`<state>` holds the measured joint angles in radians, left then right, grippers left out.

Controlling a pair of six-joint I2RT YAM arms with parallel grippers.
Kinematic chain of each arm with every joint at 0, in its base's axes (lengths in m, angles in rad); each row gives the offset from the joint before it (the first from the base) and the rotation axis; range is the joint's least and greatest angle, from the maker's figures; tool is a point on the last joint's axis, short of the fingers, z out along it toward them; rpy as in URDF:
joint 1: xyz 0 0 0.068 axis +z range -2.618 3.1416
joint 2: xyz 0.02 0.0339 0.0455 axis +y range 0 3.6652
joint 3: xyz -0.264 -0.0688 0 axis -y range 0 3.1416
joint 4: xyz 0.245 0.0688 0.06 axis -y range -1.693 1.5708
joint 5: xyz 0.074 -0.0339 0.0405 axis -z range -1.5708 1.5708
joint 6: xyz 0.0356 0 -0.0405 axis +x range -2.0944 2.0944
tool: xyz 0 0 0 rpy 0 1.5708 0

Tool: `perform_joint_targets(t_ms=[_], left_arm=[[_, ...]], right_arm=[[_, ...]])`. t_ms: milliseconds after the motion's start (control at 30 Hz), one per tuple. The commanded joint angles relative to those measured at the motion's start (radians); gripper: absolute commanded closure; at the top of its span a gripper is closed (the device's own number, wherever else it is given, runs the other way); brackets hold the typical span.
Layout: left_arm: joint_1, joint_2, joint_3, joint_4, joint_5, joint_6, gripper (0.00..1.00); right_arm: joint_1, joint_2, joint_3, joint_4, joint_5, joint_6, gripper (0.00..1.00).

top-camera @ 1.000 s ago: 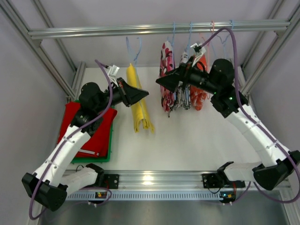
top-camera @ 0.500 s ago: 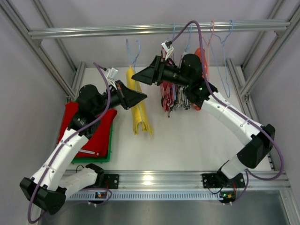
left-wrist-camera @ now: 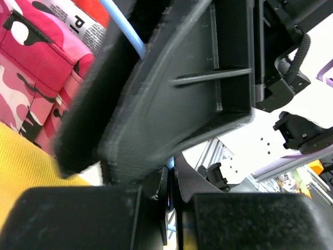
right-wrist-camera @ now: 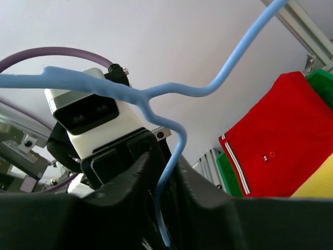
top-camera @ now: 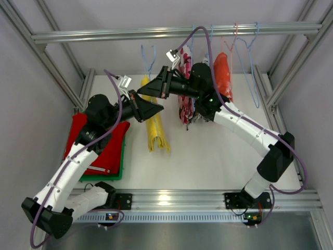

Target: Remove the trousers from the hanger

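Observation:
Yellow trousers (top-camera: 156,127) hang folded over a blue hanger (top-camera: 148,54) on the rail. My left gripper (top-camera: 158,107) is shut across their upper part; in the left wrist view its jaws (left-wrist-camera: 171,177) are pressed together, with yellow cloth (left-wrist-camera: 26,166) beside them. My right gripper (top-camera: 143,91) sits just above the left one. The hanger's blue wire (right-wrist-camera: 156,96) runs down between the right gripper's (right-wrist-camera: 165,162) fingers, which are closed against it. A red pair (top-camera: 222,75) hangs further right on another hanger.
Pink patterned garments (top-camera: 185,88) hang just right of both grippers. A red garment with white stripes (top-camera: 99,146) lies on a green tray (top-camera: 120,169) at the left. The metal rail (top-camera: 104,35) crosses overhead, with frame posts at both sides.
My right arm swung left from the patterned garments to the blue hanger, and its fingers closed around the wire. The left gripper stayed shut in place.

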<state>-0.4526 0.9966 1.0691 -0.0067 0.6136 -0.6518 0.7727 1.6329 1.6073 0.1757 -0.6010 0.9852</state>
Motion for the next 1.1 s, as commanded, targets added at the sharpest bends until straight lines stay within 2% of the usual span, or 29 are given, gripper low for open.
perform_joint_targets(t_ms=[0,33,67,167,200,300,500,600,667,767,867,933,1067], left_arm=[[-0.001,-0.046,0.055,0.162,-0.031,0.063,0.96],[-0.003,-0.050,0.054,0.151,-0.043,0.076,0.93],[-0.003,-0.055,0.049,0.140,-0.054,0.093,0.90],[0.000,-0.088,0.046,0.085,-0.113,0.176,0.56],[0.003,-0.111,0.048,0.062,-0.147,0.222,0.34],[0.029,-0.154,0.074,-0.056,-0.246,0.279,0.01],[0.106,-0.251,0.089,-0.251,-0.443,0.435,0.01],[0.112,-0.340,0.025,-0.288,-0.390,0.544,0.01],[0.114,-0.400,-0.024,-0.280,-0.278,0.596,0.01],[0.112,-0.501,-0.106,-0.294,-0.250,0.636,0.01],[0.112,-0.523,-0.116,-0.364,-0.242,0.643,0.01],[0.114,-0.532,-0.120,-0.378,-0.201,0.695,0.01],[0.112,-0.512,-0.115,-0.360,-0.178,0.693,0.01]], right_arm=[[0.025,-0.015,0.062,0.074,-0.007,0.029,0.83],[0.025,-0.022,0.072,0.067,0.000,0.032,0.97],[0.023,-0.025,0.078,0.052,0.006,0.032,1.00],[0.022,-0.038,0.117,0.031,0.026,0.033,1.00],[0.019,-0.039,0.129,0.021,0.035,0.032,1.00],[-0.012,-0.054,0.172,0.002,0.067,0.038,1.00],[-0.032,-0.070,0.240,-0.039,0.112,0.078,1.00],[-0.035,-0.074,0.261,-0.067,0.142,0.105,1.00],[-0.033,-0.074,0.278,-0.096,0.170,0.124,1.00],[-0.036,-0.067,0.307,-0.137,0.202,0.147,1.00],[-0.036,-0.041,0.338,-0.172,0.243,0.168,1.00],[-0.035,-0.018,0.368,-0.205,0.266,0.199,1.00],[-0.033,0.016,0.416,-0.228,0.297,0.222,1.00]])
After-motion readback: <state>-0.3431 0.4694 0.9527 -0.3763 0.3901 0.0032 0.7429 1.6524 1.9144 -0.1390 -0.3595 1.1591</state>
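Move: The right fingers stand around the blue hanger's wire near its neck, still partly open; that spot is roughly 10 cm left, 2 cm ahead and 4 cm above the left hand, which holds the hanger's near end. The yellow trousers centre about 10 cm ahead of the left hand, 3 cm left and 12 cm lower. From the right hand, the rail runs some 18 cm straight ahead and 8 cm higher; the pink camo trousers hang 13 cm ahead, 19 cm right, 15 cm lower. Shut the right fingers on the hanger wire and keep that grip; open the left gripper wide so it lets go, and sweep it left about 12 cm, rising at first, then back and down away from the hanger, turning it from pointing right towards forward-right. Then lift the right hand about 7 cm with some forward and rightward travel towards the rail, turning clockwise. ##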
